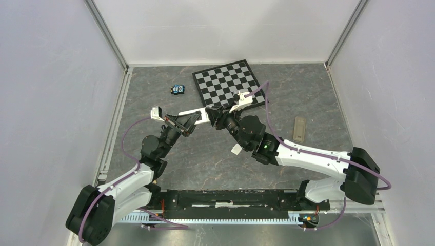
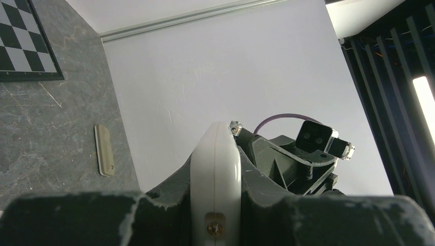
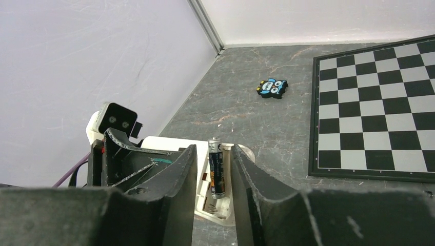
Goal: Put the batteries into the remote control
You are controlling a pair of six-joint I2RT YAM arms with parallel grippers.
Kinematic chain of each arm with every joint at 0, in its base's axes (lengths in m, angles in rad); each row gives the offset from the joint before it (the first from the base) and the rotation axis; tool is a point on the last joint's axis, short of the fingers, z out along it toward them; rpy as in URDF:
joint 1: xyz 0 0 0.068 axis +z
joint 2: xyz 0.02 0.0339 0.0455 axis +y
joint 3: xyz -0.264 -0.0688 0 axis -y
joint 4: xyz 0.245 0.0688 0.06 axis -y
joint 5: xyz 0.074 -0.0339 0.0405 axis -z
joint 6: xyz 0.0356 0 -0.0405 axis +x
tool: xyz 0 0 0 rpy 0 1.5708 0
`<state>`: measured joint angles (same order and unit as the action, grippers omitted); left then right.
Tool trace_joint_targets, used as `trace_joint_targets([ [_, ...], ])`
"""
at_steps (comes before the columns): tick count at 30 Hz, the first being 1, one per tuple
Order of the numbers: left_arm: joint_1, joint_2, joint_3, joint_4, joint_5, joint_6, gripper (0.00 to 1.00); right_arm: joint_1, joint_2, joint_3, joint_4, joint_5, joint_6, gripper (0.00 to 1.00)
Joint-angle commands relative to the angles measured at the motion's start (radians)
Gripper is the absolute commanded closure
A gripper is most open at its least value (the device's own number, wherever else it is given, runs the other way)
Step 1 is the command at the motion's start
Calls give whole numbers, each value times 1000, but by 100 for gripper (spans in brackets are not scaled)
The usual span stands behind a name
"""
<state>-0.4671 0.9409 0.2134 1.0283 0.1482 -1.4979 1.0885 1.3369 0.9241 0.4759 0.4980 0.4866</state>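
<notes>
My left gripper (image 1: 182, 123) is shut on the white remote control (image 1: 194, 113) and holds it off the table. In the left wrist view the remote control (image 2: 215, 174) stands edge-on between the left gripper's (image 2: 216, 160) fingers. The right gripper (image 1: 218, 116) meets the remote's free end from the right. In the right wrist view a dark battery (image 3: 216, 171) with an orange band lies slanted in the open recess of the remote control (image 3: 160, 144), above a spring. The right gripper (image 3: 214, 150) is open, with a gap on each side of the battery.
A chessboard (image 1: 228, 84) lies at the back centre, with a small blue toy (image 1: 178, 89) to its left. A tan flat cover (image 1: 299, 128) rests on the table to the right. A small white piece (image 1: 236, 149) lies beside the right arm.
</notes>
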Motion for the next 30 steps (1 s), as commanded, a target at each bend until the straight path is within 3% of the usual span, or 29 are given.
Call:
trace_joint_targets([
  [1, -4, -24, -3, 98, -15, -41, 98, 2, -39, 39, -37, 7, -21, 64],
  [11, -2, -50, -23, 81, -6, -23, 98, 2, -151, 38, -118, 17, 22, 53],
  [13, -2, -63, -26, 62, -10, -8, 98, 2, -172, 69, -186, 44, 42, 40],
  [15, -1, -74, -26, 50, -12, 10, 98, 1, -192, 88, -262, 76, 88, 21],
  [19, -1, -80, -21, 50, -12, 38, 98, -5, -222, 108, -403, 78, 246, 2],
  [25, -1, -80, -2, 52, -7, 108, 98, -62, -294, -100, -262, -99, 676, 2],
  [30, -1, -53, 8, 76, -1, 140, 98, -103, -232, -133, -146, -227, 884, 2],
])
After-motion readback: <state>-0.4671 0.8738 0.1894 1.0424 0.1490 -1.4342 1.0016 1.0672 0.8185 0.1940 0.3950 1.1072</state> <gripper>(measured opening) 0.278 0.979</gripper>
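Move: The battery lies part-way in the open back of the remote, about 2 cm ahead of the right fingertips and 2 cm to their left, at nearly their height. The remote's middle is some 7 cm left and 1 cm ahead of the right hand; the small white cover is on the table about 8 cm right, 3 cm back and 28 cm below. From the left hand, still gripping the remote, the battery lies roughly 6 cm right, 3 cm ahead and slightly higher. The right hand backs out from around the battery, going right and a little back while rising about 5 cm, its fingers spreading from a third open to fully open; still wide open, it then sinks back to near its starting height as the wrist tips down and rolls left side up by some 25 degrees each, ending about 5 cm farther right and 2–3 cm back. The left hand keeps its grip on the remote, easing about a centimetre back and up and tilting its fingertips up slightly. ##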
